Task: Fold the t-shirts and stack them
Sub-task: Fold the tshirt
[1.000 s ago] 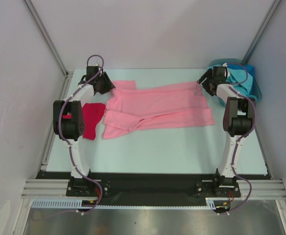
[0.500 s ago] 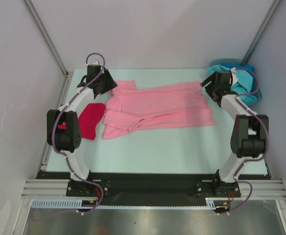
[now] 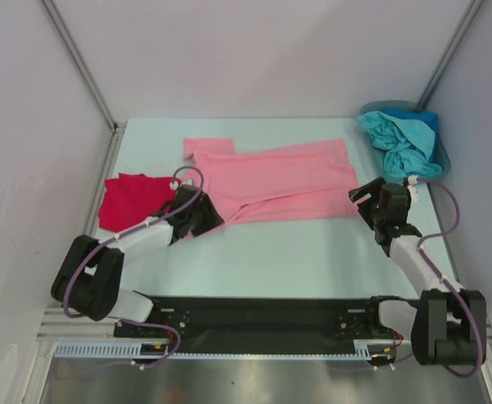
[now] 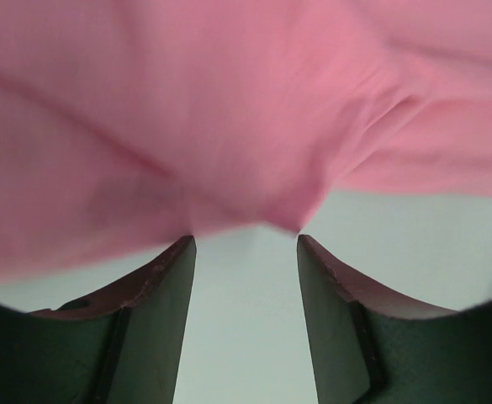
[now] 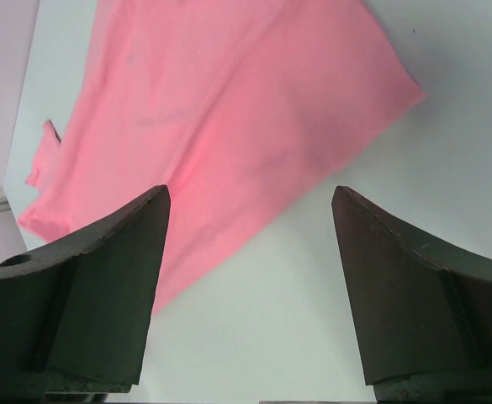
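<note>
A light pink t-shirt (image 3: 271, 178) lies spread flat across the middle of the table. My left gripper (image 3: 211, 220) sits low at its near-left corner, open. In the left wrist view the pink hem (image 4: 229, 126) hangs just past the gripper (image 4: 246, 240), with nothing between the fingers. My right gripper (image 3: 361, 202) is open at the shirt's near-right corner. In the right wrist view the pink cloth (image 5: 229, 109) lies ahead and left of the gripper (image 5: 250, 198), with bare table between the fingers. A bright red t-shirt (image 3: 132, 198) lies crumpled at the left. Teal and blue t-shirts (image 3: 399, 141) are heaped at the back right.
The teal and blue heap sits in a blue bin (image 3: 440, 156) at the table's far right corner. The pale table (image 3: 313, 252) runs between grey side walls, with a black strip and the arm bases along its near edge.
Both arms have swung from the pink shirt's far corners down to its near corners. The left gripper opened wider. The red shirt, earlier partly behind the left arm, is still partly hidden by it.
</note>
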Motion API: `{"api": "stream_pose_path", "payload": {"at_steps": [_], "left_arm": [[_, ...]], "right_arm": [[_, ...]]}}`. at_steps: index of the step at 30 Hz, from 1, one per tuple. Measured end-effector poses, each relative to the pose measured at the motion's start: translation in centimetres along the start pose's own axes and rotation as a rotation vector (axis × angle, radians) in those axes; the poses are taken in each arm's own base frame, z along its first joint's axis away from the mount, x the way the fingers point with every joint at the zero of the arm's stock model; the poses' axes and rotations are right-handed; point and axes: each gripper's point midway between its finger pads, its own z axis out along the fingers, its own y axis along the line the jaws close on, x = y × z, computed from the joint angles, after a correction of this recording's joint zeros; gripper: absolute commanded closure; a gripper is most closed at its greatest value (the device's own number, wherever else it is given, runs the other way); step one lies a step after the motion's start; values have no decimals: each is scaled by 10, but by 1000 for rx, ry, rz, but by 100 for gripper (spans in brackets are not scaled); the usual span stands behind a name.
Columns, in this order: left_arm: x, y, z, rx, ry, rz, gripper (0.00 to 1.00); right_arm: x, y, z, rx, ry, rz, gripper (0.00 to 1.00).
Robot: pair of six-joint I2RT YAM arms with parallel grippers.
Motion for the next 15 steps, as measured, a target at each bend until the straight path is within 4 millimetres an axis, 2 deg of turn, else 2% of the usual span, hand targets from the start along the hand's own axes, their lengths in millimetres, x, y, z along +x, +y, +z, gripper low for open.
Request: {"api": "stream_pose_path", "payload": {"at_steps": [2, 5, 8, 11, 15], "left_arm": [[29, 19, -6, -40, 27, -18, 43], [45, 28, -19, -41, 8, -33, 43], [41, 24, -30, -20, -57, -42, 43], [32, 21, -36, -16, -113, -42, 43], [32, 32, -40, -41, -150, -39, 43]], "right_arm": [[5, -3, -8, -18, 3, 1, 18], [9, -6, -19, -47, 1, 1, 18], [12, -10, -21, -51, 2, -1, 18], [19, -25, -19, -26, 15, 6, 18], [27, -48, -14, 7, 43, 37, 17]]}}
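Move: Just past the pink t-shirt's near-left fold tip, the left hand has that tip about 2 cm ahead, 2 cm right and 5 cm below; the shirt's near-left corner is about level with the hand and 10 cm left, the red shirt some 12 cm ahead and 24 cm left. From the right hand, the pink shirt's near-right corner lies about 6 cm ahead, 5 cm right and 11 cm down, and the basket some 31 cm ahead and 14 cm right. Drawing back from the pink shirt's near edge, the left hand goes about 5 cm, nearly all of it early, dipping a couple of centimetres and rising again, then drifts some 2 cm left with a slight counter-clockwise turn. The right hand backs off about 4 cm and, in the later half, sinks about 4 cm on the near side of the right corner. Both grippers stay open, with no touch to be seen. ##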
